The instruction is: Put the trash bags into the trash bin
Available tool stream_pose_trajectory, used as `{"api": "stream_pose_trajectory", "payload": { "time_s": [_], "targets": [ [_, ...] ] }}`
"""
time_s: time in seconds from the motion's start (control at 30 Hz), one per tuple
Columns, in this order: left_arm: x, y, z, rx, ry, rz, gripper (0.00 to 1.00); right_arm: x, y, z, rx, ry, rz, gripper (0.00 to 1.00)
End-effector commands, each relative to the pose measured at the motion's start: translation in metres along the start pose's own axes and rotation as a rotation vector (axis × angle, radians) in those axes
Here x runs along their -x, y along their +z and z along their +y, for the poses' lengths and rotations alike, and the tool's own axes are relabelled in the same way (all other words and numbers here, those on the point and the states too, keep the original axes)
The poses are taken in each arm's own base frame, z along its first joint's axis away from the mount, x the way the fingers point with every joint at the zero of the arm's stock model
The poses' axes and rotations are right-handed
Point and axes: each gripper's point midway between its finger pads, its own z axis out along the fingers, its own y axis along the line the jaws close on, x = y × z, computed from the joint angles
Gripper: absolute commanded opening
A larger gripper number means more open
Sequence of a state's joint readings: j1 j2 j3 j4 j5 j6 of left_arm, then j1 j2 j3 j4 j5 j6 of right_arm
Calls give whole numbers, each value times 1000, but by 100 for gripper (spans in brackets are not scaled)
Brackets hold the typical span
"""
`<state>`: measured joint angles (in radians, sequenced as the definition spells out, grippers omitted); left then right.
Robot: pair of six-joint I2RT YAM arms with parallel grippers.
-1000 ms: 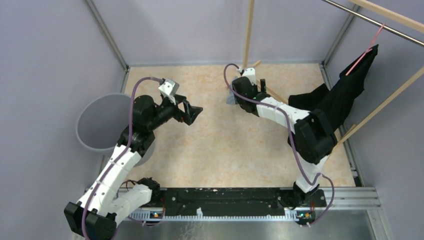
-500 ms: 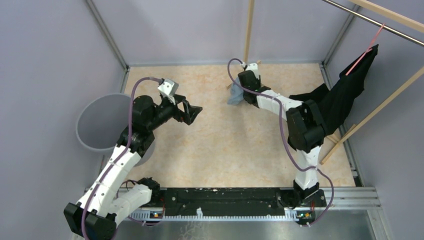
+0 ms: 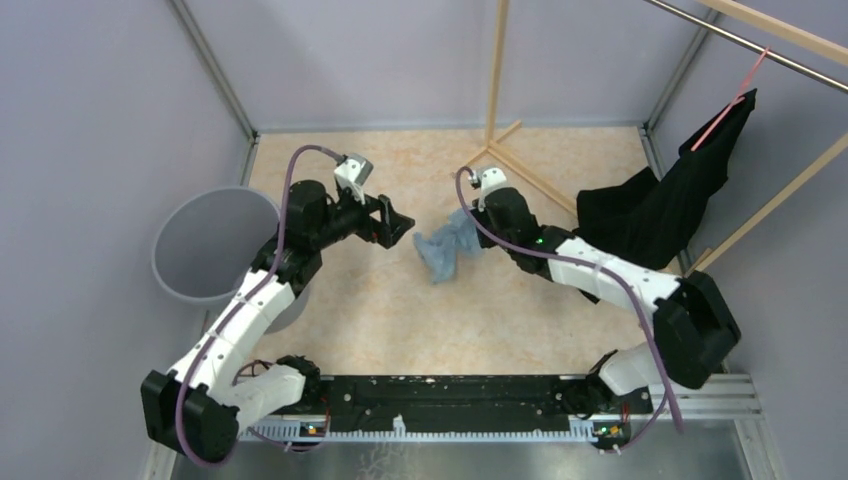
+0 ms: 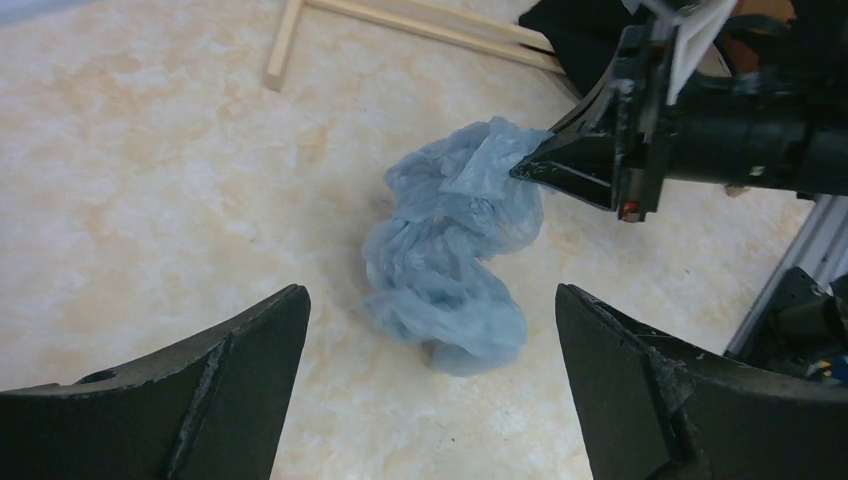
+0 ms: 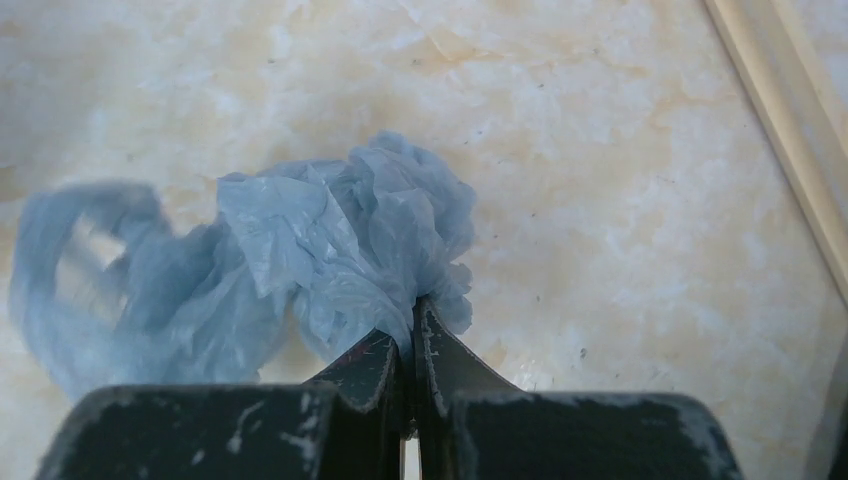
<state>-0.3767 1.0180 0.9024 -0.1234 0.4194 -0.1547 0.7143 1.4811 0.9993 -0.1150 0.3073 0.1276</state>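
A crumpled light-blue trash bag point(image 3: 448, 250) hangs over the middle of the table, and my right gripper point(image 3: 470, 226) is shut on its upper end. In the right wrist view the film point(image 5: 300, 260) bunches out from the pinched fingertips point(image 5: 412, 305). From the left wrist view the bag point(image 4: 450, 250) dangles ahead, with the right gripper's black fingers point(image 4: 570, 160) clamped on its top corner. My left gripper point(image 3: 398, 228) is open, just left of the bag and apart from it. The grey trash bin point(image 3: 205, 245) stands at the table's left edge, behind the left arm.
A black cloth garment point(image 3: 680, 190) hangs from a rail on a wooden rack point(image 3: 497, 70) at the back right. Wooden rack feet point(image 3: 530, 175) lie on the table behind the right gripper. Walls close in both sides.
My right gripper shut on the bag near the rack post and carried it forward and left to mid-table. My left gripper moved a little right and back, staying open.
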Motion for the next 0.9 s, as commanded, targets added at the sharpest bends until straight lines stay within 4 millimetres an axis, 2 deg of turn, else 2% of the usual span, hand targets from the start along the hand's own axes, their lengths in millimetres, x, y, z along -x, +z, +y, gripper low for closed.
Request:
{"api": "stream_pose_trajectory", "payload": {
  "time_s": [0.0, 0.1, 0.2, 0.33, 0.43, 0.63, 0.77, 0.87],
  "targets": [
    [1, 14, -23, -123, -59, 29, 98, 1, -28, 25, 195, 115, -61, 0],
    [-23, 31, -34, -175, -116, 119, 98, -7, -33, 28, 222, 139, -67, 0],
    [-49, 44, -32, -92, -104, 203, 98, -5, -32, 28, 221, 161, -74, 0],
    [-86, 58, -37, -9, -63, 336, 98, -5, -31, 45, 309, 204, -68, 0],
    [-107, 63, -33, 52, -98, 428, 97, -4, -34, 42, 299, 221, -76, 0],
    [-104, 64, -20, 126, -109, 393, 94, 1, -45, 23, 222, 202, -89, 0],
    [-101, 62, -8, 194, -112, 370, 98, 7, -56, 16, 207, 173, -109, 0],
    [-107, 66, -7, 176, -140, 390, 98, 17, -65, 4, 162, 155, -139, 0]
  ]
}}
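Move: The left hand, empty and open, has the trash bag's loose body about 10 cm to its right, 3 cm ahead and some 16 cm below. The joint of the wooden stand is roughly 26 cm ahead and 18 cm right, at table level; the trash bin lies about 34 cm left and 9 cm back, its middle some 8 cm lower. From the right hand, already pinching one end, that body trails about 7 cm left and 4 cm below, while the open left gripper waits some 16 cm left, 2 cm back and 12 cm higher. Down and to its right, the left hand drops about 12 cm towards the bag's loose end, swinging some 7 cm right before easing 2 cm back left; the fingers tip down by over 20 degrees, roll left side up and stay wide open. The right hand keeps its pinch, draws the bag back about 5 cm, rolls left side up some 15 degrees, then starts to rise slightly. ##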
